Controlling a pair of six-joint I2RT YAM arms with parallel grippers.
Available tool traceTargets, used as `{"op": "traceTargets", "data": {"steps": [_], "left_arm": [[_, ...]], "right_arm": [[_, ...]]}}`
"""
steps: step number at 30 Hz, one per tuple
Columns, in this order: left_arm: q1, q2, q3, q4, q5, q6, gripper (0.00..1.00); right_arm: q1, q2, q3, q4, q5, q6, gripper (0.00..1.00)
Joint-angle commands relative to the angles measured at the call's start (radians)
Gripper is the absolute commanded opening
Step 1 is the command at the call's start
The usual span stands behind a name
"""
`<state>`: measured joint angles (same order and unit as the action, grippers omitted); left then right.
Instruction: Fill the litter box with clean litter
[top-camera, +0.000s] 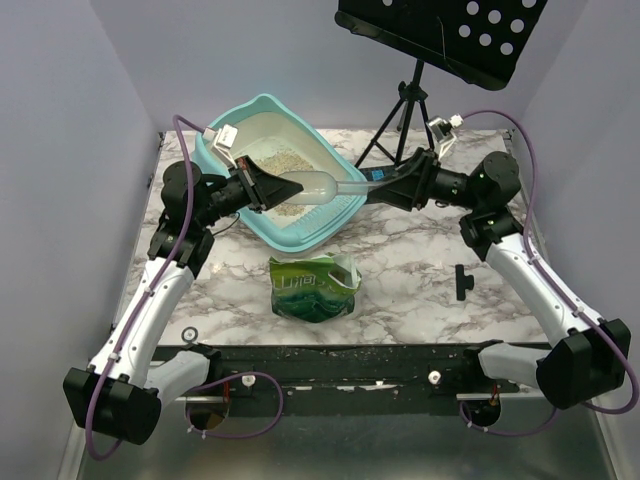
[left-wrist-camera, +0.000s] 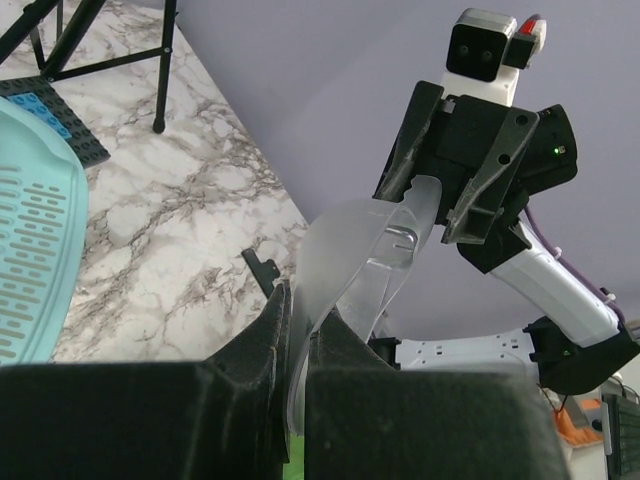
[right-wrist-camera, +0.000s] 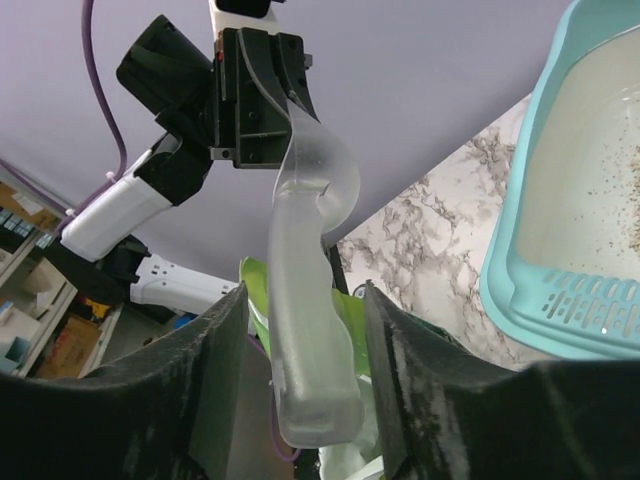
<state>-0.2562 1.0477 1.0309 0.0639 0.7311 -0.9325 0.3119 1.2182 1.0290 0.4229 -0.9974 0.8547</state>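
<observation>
The light-teal litter box (top-camera: 335, 226) stands at the back of the marble table, tilted toward the left, with a patch of clean litter (top-camera: 285, 160) on its cream floor. A translucent plastic scoop (top-camera: 315, 187) hangs over its front part. My left gripper (top-camera: 262, 187) is shut on the scoop's bowl rim (left-wrist-camera: 350, 250), pinched between the fingertips (left-wrist-camera: 300, 300). My right gripper (top-camera: 378, 185) is open around the scoop's handle (right-wrist-camera: 305, 330). The handle lies between the jaws with a gap on each side (right-wrist-camera: 305, 300).
A crinkled green bag (top-camera: 314, 287) lies open on the table in front of the litter box. A black music stand's tripod (top-camera: 400, 120) stands at the back right. A small black part (top-camera: 462, 281) lies near the right arm.
</observation>
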Motion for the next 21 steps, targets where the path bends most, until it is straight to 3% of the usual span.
{"op": "traceTargets", "data": {"steps": [1, 6, 10, 13, 15, 19, 21], "left_arm": [[0.005, -0.014, -0.017, 0.042, 0.028, -0.014, 0.0], [0.005, -0.015, -0.023, 0.043, 0.024, -0.014, 0.0], [0.005, -0.014, -0.022, 0.047, 0.022, -0.014, 0.0], [0.005, -0.012, -0.022, 0.043, 0.016, -0.006, 0.0], [0.005, -0.009, -0.015, 0.039, 0.014, 0.0, 0.0], [0.005, -0.009, -0.003, 0.036, 0.024, 0.021, 0.0], [0.005, -0.014, 0.011, 0.008, 0.021, 0.058, 0.12]], "right_arm": [[0.007, 0.017, 0.02, 0.074, -0.01, 0.033, 0.54], [0.012, 0.029, 0.023, 0.105, -0.012, 0.06, 0.5], [0.013, 0.037, 0.028, 0.108, -0.014, 0.06, 0.41], [0.013, 0.04, 0.029, 0.103, -0.018, 0.058, 0.25], [0.016, 0.038, 0.036, 0.083, -0.017, 0.044, 0.01], [0.021, 0.003, 0.045, -0.001, 0.005, -0.029, 0.01], [0.021, -0.016, 0.058, -0.061, 0.017, -0.072, 0.01]]}}
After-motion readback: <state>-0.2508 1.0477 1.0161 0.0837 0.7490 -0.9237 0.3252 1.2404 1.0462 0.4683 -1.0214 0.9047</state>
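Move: My left hand already pinches the bowl end of the clear scoop, and the scoop's handle stretches about 15 cm to its right, level with it. My right hand waits half open around that handle, whose middle is only some 3 cm to the left of its hand point, at the same height. Counted from the right hand, the litter box is roughly 23 cm farther out, 22 cm left and 34 cm lower; the litter bag is some 10 cm back, 13 cm left and 30 cm down. I close my right fingers from a bit over half open until they pinch the scoop's handle from both sides and stop on it, still about a third open. The right hand barely travels, easing under 1 cm left towards the bowl and about as much up. My left hand stays put and keeps its pinch on the bowl end. ##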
